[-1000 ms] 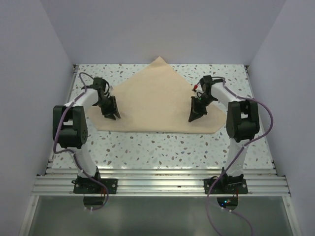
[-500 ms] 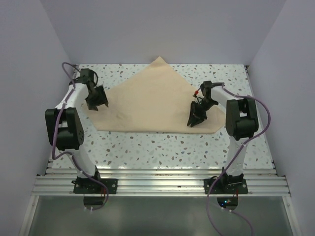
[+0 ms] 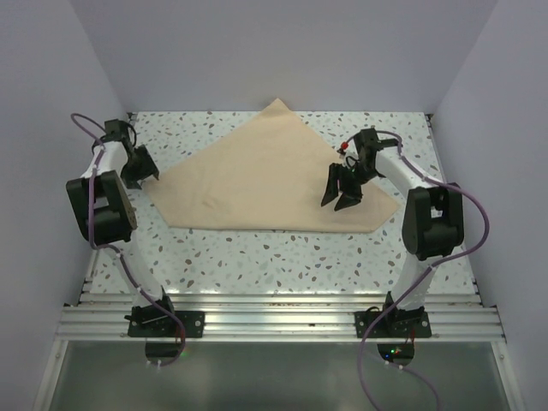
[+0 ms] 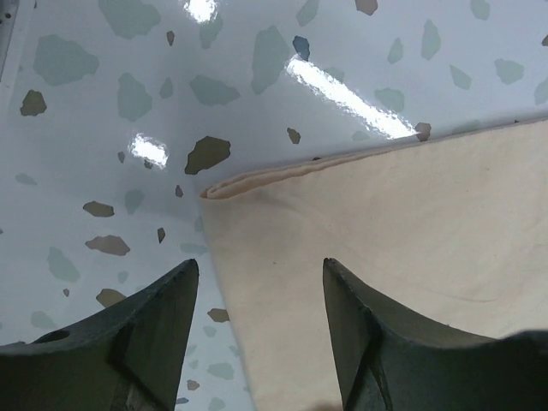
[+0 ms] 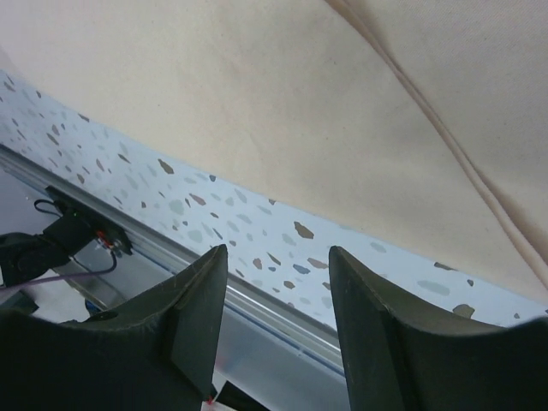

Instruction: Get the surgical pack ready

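Of the surgical pack, only the tan-beige wrap sheet [image 3: 265, 175] shows, spread flat on the speckled tabletop with one corner pointing to the back. My left gripper [image 3: 139, 169] hangs open just above the sheet's left corner. In the left wrist view that corner [image 4: 210, 190] lies ahead of the left gripper [image 4: 259, 264], with nothing between the fingers [image 4: 158, 321]. My right gripper [image 3: 340, 199] is open and empty above the sheet's right part. In the right wrist view the right gripper [image 5: 278, 250] is raised over the sheet [image 5: 257, 86], which has a seam line [image 5: 428, 116].
The speckled white tabletop [image 3: 282, 257] runs round the sheet, with walls on the left, right and back. An aluminium rail [image 3: 282, 321] carrying both arm bases lies along the near edge. The right wrist view also shows this rail [image 5: 163, 248] and cables [image 5: 60, 235].
The left arm swung left off the sheet, and its gripper opened wider. The right gripper opened and let go of the sheet, rising slightly.
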`<state>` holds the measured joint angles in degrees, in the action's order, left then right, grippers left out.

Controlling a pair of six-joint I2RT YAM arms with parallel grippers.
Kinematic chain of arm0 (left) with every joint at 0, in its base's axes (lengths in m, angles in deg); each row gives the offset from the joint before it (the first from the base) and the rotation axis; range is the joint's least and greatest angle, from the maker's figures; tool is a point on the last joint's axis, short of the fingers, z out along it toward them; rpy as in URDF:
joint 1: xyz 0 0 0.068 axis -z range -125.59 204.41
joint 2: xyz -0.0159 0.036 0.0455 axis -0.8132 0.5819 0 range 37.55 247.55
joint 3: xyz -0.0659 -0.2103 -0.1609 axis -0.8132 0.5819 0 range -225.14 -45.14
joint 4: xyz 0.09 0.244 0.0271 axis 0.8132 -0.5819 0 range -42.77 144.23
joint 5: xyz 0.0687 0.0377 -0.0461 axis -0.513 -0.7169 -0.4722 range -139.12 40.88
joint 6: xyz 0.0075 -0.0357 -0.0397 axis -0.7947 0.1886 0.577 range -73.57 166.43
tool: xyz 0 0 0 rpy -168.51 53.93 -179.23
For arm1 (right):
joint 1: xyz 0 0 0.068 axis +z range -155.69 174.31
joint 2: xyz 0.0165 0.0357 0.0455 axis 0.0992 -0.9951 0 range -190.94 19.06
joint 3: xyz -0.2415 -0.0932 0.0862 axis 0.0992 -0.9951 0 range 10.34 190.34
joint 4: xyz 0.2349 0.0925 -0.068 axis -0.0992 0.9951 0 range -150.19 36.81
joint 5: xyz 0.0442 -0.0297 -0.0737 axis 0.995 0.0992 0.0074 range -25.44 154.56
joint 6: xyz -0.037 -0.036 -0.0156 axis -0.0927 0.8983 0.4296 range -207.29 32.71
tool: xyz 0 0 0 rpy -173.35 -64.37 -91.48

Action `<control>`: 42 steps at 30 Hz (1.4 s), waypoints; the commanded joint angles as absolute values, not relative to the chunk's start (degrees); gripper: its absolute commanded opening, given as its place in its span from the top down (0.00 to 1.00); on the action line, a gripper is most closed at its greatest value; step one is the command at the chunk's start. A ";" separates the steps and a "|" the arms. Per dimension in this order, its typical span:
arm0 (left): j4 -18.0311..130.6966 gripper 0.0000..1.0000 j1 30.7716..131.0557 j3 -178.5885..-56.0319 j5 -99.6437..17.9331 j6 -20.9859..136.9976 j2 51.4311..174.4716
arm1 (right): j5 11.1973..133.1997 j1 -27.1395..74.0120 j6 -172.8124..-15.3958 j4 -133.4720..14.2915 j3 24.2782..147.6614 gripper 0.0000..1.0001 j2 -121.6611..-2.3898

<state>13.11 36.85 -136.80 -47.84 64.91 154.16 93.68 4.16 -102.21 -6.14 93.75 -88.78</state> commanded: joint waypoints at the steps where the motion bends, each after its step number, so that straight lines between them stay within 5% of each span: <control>1: 17.65 0.36 36.40 -138.75 -46.75 62.60 156.36 | 95.94 4.24 -100.66 -4.91 92.43 0.45 -85.10; 16: 18.98 0.46 36.04 -138.22 -49.40 58.55 162.43 | 94.97 3.19 -100.12 -3.15 91.02 0.43 -83.16; 19: 21.17 0.57 36.05 -135.94 -44.38 59.26 161.83 | 94.18 3.01 -100.12 -2.79 91.19 0.43 -83.43; 22: 22.85 0.81 36.13 -134.00 -41.30 59.78 159.89 | 93.65 3.10 -100.30 -2.44 90.58 0.43 -84.30; 23: 22.85 0.97 36.05 -133.91 -40.51 59.87 159.54 | 93.04 3.10 -100.56 -2.44 89.97 0.43 -84.65; 24: 22.77 1.00 36.05 -134.08 -39.55 60.22 159.10 | 92.77 3.10 -100.82 -3.31 88.31 0.43 -84.92; 29: 20.49 1.00 37.62 -134.17 -36.19 62.94 153.66 | 90.49 3.10 -102.14 -6.92 84.61 0.50 -89.22; 36: 12.75 1.00 45.09 -135.41 -39.70 69.80 142.86 | 87.94 3.10 -104.25 -11.49 85.21 0.76 -96.16; 42: 8.88 1.00 52.65 -136.29 -39.55 78.23 136.61 | 86.27 3.01 -103.90 -11.23 88.11 0.80 -99.24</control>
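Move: The folded cloth's far-left corner lies just ahead of the left hand, roughly 2 cm forward, 1 cm to its left and 4 cm below its open fingers; the cloth's near-left corner is some 17 cm back and 2 cm to the right of that hand. For the right hand the goal is the cloth's near edge, about 5 cm back, 2 cm right and 9 cm down; the near-right corner lies about 10 cm farther right along that edge. The cloth's far-left corner is pinched by the left hand, which sinks about 4 cm, edges forward and shuts its fingers, then sweeps it some 14 cm to the right while lifting it about 13 cm. The right hand eases back, then drops some 8 cm onto the near edge, fingertips tilting back about 15 degrees as its fingers narrow around the edge without fully shutting. ##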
